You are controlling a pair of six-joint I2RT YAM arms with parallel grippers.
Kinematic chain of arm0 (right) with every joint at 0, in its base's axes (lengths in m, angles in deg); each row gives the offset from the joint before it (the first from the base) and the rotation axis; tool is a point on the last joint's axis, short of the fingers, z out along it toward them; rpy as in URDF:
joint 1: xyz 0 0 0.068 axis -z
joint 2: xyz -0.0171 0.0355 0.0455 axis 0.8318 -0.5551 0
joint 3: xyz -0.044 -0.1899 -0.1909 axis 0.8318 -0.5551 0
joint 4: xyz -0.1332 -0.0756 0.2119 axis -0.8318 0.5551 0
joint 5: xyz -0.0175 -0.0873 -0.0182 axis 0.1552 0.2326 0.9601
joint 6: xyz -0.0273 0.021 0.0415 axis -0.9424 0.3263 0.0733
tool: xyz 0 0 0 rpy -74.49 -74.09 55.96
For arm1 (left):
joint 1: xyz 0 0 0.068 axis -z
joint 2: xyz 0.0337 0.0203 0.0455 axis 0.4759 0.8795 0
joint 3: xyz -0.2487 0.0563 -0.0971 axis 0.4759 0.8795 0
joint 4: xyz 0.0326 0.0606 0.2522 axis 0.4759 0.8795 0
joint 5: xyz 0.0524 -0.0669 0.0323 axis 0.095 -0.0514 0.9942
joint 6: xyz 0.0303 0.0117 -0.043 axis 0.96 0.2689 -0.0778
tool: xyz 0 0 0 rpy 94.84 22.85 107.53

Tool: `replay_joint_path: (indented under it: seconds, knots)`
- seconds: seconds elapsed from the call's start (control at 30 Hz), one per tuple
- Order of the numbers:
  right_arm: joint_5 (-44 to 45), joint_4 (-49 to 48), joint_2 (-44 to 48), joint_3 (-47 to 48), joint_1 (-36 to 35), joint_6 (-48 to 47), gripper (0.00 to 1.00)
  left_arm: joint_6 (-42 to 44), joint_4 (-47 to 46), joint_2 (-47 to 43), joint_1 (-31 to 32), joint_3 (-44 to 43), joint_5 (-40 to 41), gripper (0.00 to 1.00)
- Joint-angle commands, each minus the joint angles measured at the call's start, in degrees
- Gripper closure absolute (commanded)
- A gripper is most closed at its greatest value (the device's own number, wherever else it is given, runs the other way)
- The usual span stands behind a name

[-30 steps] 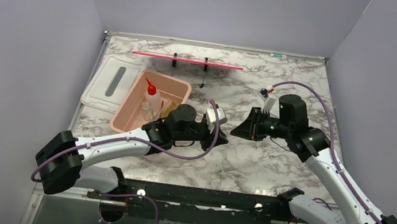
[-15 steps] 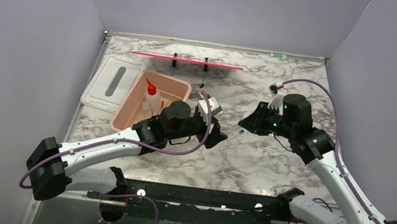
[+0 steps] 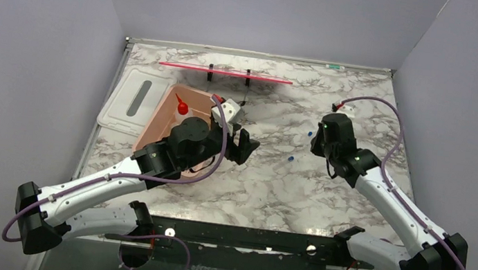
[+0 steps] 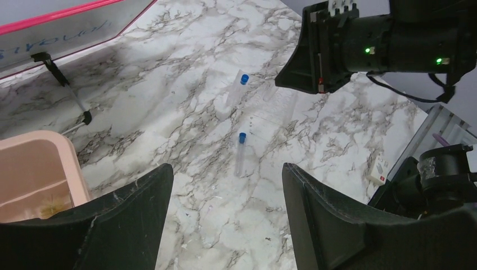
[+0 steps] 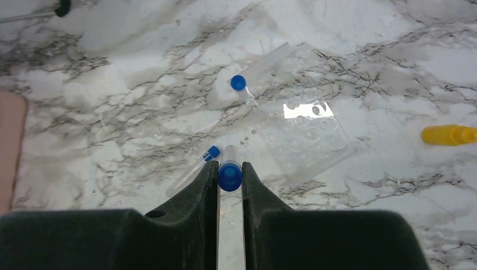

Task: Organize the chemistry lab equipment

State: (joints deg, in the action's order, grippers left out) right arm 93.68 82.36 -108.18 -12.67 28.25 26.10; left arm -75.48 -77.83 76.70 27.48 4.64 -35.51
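My right gripper (image 5: 229,169) is shut on a blue-capped tube (image 5: 229,175), held well above the marble with its cap toward the camera. A second blue-capped tube (image 5: 194,167) lies on the table just left of the fingertips. A third tube (image 5: 247,79) lies farther out beside a clear rack (image 5: 306,138). My left gripper (image 4: 226,171) is open and empty. The nearer loose tube (image 4: 241,153) lies beyond it. In the top view the left gripper (image 3: 243,146) is beside the pink tub (image 3: 150,130), which holds the red-nozzled squeeze bottle (image 3: 182,107). The right gripper (image 3: 319,140) is at centre right.
A white lid (image 3: 131,96) lies left of the tub. A pink-edged board (image 3: 227,73) stands on black feet at the back. A thin black-tipped rod (image 4: 73,95) lies near it. A yellow cap-like item (image 5: 450,135) sits to the right of the rack.
The left gripper has opened and drawn back left toward the tub. The right gripper, still shut on its tube, has swung back and to the right. The two grippers are now apart.
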Motion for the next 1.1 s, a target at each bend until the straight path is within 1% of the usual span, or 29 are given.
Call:
replay_joint_path:
  seconds: [0.0,0.1,0.17,0.4,0.6,1.07]
  knots:
    - [7.01,-10.3,-3.26,-3.53,0.08,-2.45,0.92,-0.6,1.11,-0.93,0.17,0.91,2.15,0.26]
    - [6.77,-13.78,-6.54,-4.74,0.06,-3.45,0.92,-1.09,0.65,-0.7,0.18,1.14,0.53,0.26]
    - [8.02,-14.24,-8.28,-4.67,0.08,-2.01,0.93,-1.08,0.54,-0.44,0.18,1.28,0.15,0.26]
    - [8.81,-19.61,-11.3,-6.41,0.08,-2.55,0.93,-1.08,0.37,0.01,0.18,1.62,0.27,0.26]
    - [11.81,-19.64,-13.45,-5.63,0.04,-3.79,0.93,-1.08,0.2,0.25,0.18,1.72,0.6,0.26]
    - [10.76,-20.53,-17.42,-5.9,0.09,-3.7,0.92,-1.94,0.89,1.01,0.18,1.26,0.67,0.26]
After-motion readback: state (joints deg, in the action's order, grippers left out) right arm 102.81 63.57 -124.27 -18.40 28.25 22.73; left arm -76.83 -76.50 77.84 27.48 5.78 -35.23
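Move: The right hand already holds a blue-capped test tube. The clear rack's middle lies about 7 cm ahead of the hand, 4 cm to its right and 14 cm below. The standing tube in the rack is some 7 cm straight ahead and 11 cm below; the lying tube is roughly 4 cm back, 7 cm left and 17 cm below. From the left hand, the rack is about 12 cm ahead, 23 cm right and 26 cm down. Right hand, keeping its grip, lowers the tube about 7 cm and forward 5 cm towards the clear rack. ##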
